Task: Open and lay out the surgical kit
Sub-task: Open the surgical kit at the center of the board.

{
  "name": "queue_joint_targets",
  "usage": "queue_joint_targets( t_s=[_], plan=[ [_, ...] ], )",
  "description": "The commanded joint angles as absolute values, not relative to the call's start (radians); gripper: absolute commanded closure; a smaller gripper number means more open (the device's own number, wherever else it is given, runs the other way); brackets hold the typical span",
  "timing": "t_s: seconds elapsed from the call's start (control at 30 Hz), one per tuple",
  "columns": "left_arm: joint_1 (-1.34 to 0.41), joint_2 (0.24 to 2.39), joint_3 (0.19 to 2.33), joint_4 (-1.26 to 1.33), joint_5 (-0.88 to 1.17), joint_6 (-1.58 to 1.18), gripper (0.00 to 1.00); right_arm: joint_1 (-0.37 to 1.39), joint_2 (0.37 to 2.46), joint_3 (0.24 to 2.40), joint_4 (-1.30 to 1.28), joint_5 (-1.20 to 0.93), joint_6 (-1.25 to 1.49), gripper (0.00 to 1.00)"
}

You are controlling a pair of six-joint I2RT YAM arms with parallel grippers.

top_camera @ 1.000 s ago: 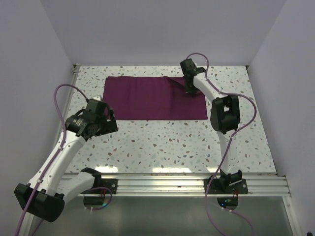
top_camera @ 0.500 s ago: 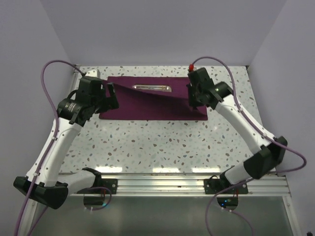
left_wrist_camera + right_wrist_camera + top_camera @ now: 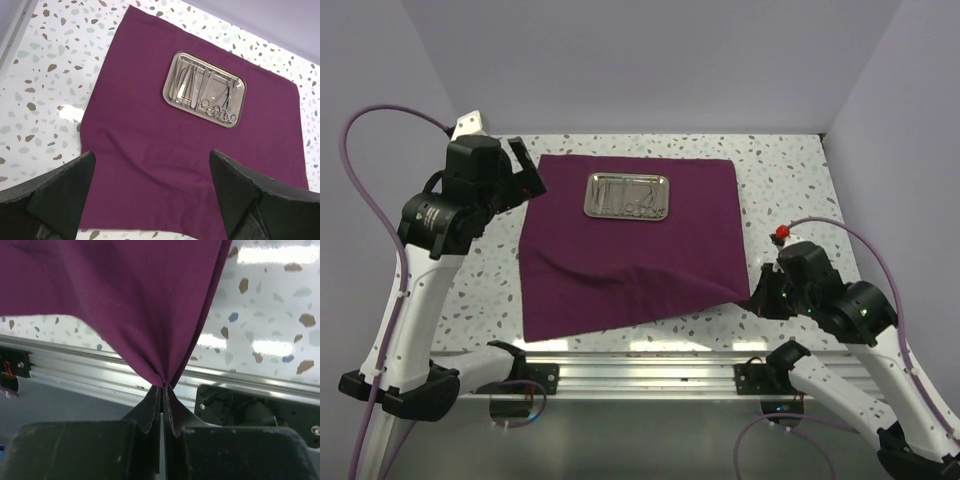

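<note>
The surgical kit's maroon cloth lies spread over the speckled table, with its near-right corner lifted. My right gripper is shut on that corner; in the right wrist view the cloth fans out from the gripper. A shiny steel tray sits uncovered on the cloth's far half. It holds tweezers and ring-handled clamps. My left gripper hovers open above the cloth's far-left corner. In its own view the left gripper looks down on the cloth and tray with nothing between its fingers.
An aluminium rail runs along the table's near edge, just below the held corner. Enclosure walls close the left, back and right sides. Bare speckled tabletop shows right of the cloth and to the left of it.
My right gripper has pulled the cloth's corner from the far right towards the near right, unfolding the cloth and uncovering the tray. The left arm has swung up towards the far left, staying open.
</note>
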State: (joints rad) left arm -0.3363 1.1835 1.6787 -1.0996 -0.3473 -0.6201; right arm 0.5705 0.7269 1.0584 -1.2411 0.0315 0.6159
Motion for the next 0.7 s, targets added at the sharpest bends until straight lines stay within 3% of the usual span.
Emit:
queue_joint_targets(
  t_s=[0.0,0.03,0.07,0.37,0.67],
  plan=[
    [-0.339,1.123,1.678,-1.160,-0.377,-0.710,0.00,0.571,0.671,1.031,-1.383,-0.029,0.678,1.00],
    [-0.339,1.112,1.671,-1.169,-0.379,-0.716,0.00,0.571,0.657,1.028,-1.411,-0.037,0.675,0.90],
    [-0.339,1.102,1.663,-1.176,-0.380,-0.727,0.00,0.569,0.638,1.023,-1.433,-0.040,0.670,0.03],
    [-0.341,1.072,1.488,-1.273,-0.322,-0.718,0.00,0.571,0.568,1.107,-1.525,-0.012,0.713,0.02],
    [-0.342,1.037,1.155,-1.154,-0.212,-0.698,0.00,0.571,0.797,1.172,-1.361,-0.008,0.637,0.02]
  ],
)
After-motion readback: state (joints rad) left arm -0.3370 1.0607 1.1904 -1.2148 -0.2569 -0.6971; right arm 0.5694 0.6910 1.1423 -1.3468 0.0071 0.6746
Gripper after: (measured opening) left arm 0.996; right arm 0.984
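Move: At the right hand, the cloth's front right corner is already pinched in the shut fingers; its landing spot on the board's front rail is about 7 cm back, 4 cm right and 19 cm below, with the instrument tray 37 cm ahead, 23 cm left and 18 cm down. From the empty left hand, the cloth's front left corner lies some 19 cm back, 1 cm left and 34 cm below; the tray is 21 cm ahead, 20 cm right and 33 cm below. Easing back about 3 cm towards the front rail, the right hand opens wide early on and lets go of the cloth corner in the air, then rises about 3 cm and drifts slightly forward. Meanwhile the left hand, still open and empty, goes back 8 cm and then mostly down, some 16 cm, towards the cloth's front left part, tipping its fingers down by nearly 30 degrees. ##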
